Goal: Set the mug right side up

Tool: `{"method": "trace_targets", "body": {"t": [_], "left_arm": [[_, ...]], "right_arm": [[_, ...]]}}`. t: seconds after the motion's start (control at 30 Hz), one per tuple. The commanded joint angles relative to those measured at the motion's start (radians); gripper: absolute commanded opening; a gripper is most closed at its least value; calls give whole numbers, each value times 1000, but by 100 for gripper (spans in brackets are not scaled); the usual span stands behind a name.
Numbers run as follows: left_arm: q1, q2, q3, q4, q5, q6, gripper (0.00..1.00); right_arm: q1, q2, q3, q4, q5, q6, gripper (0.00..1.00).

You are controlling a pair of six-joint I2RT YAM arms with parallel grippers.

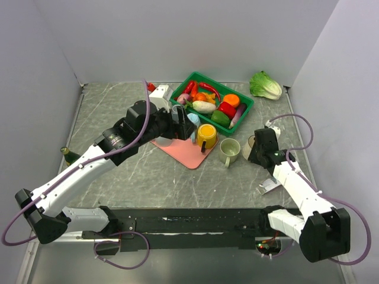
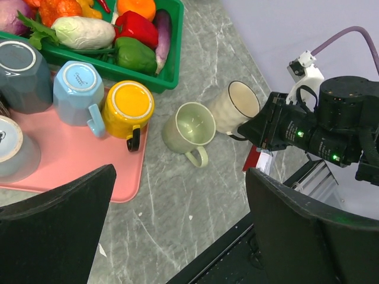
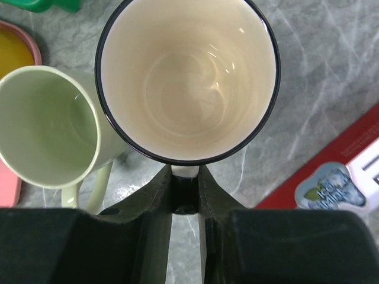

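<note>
A cream mug with a dark rim (image 3: 186, 77) has its mouth open toward the right wrist camera. It stands beside a pale green mug (image 3: 47, 127) that is mouth up on the table. My right gripper (image 3: 185, 177) is shut on the cream mug's handle (image 3: 185, 171). In the top view the right gripper (image 1: 256, 148) covers most of the cream mug (image 1: 247, 142). Whether the mug rests on the table is unclear. My left gripper (image 2: 180, 171) is open and empty, above the pink tray (image 2: 77, 160).
A yellow mug (image 2: 127, 106), a blue mug (image 2: 77, 92) and a grey mug (image 2: 23, 74) sit base up on the pink tray. A green basket (image 1: 201, 80) of vegetables is behind them. A cabbage (image 1: 265, 86) lies far right. A red packet (image 3: 331, 171) lies by the right arm.
</note>
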Motion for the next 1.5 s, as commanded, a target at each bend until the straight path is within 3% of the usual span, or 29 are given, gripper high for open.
{"method": "trace_targets", "body": {"t": [0.0, 0.4, 0.73, 1.03, 1.47], "left_arm": [[0, -5, 26, 4, -19, 19, 96], [0, 13, 48, -11, -22, 28, 96], [1, 38, 66, -11, -9, 27, 96], [1, 36, 54, -20, -15, 21, 96], [3, 50, 30, -40, -81, 13, 96]], "right_arm": [[-9, 10, -13, 190, 24, -28, 0], [-10, 38, -108, 360, 32, -76, 0], [-10, 133, -69, 355, 47, -85, 1], [-10, 191, -27, 271, 44, -33, 44], [-12, -40, 70, 35, 63, 27, 94]]}}
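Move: The cream mug already hangs right side up by its handle from the right fingers. Its bare landing spot is roughly 9 cm straight ahead of the right hand and 9 cm down. The green mug stands some 4 cm ahead and 8 cm left, the yellow mug about 9 cm ahead and 18 cm left; the red-and-white box lies around 6 cm back and 9 cm right. From the left hand, the landing spot is about 8 cm ahead, 27 cm right and 31 cm below. Ease the right gripper down and forward together, about 4 cm each way, keeping its pinch on the black handle, and set the cream mug on the bare table beyond and right of the green mug. Then open the fingers wide to let go of the handle and draw off upward some 3 cm and slightly back. ##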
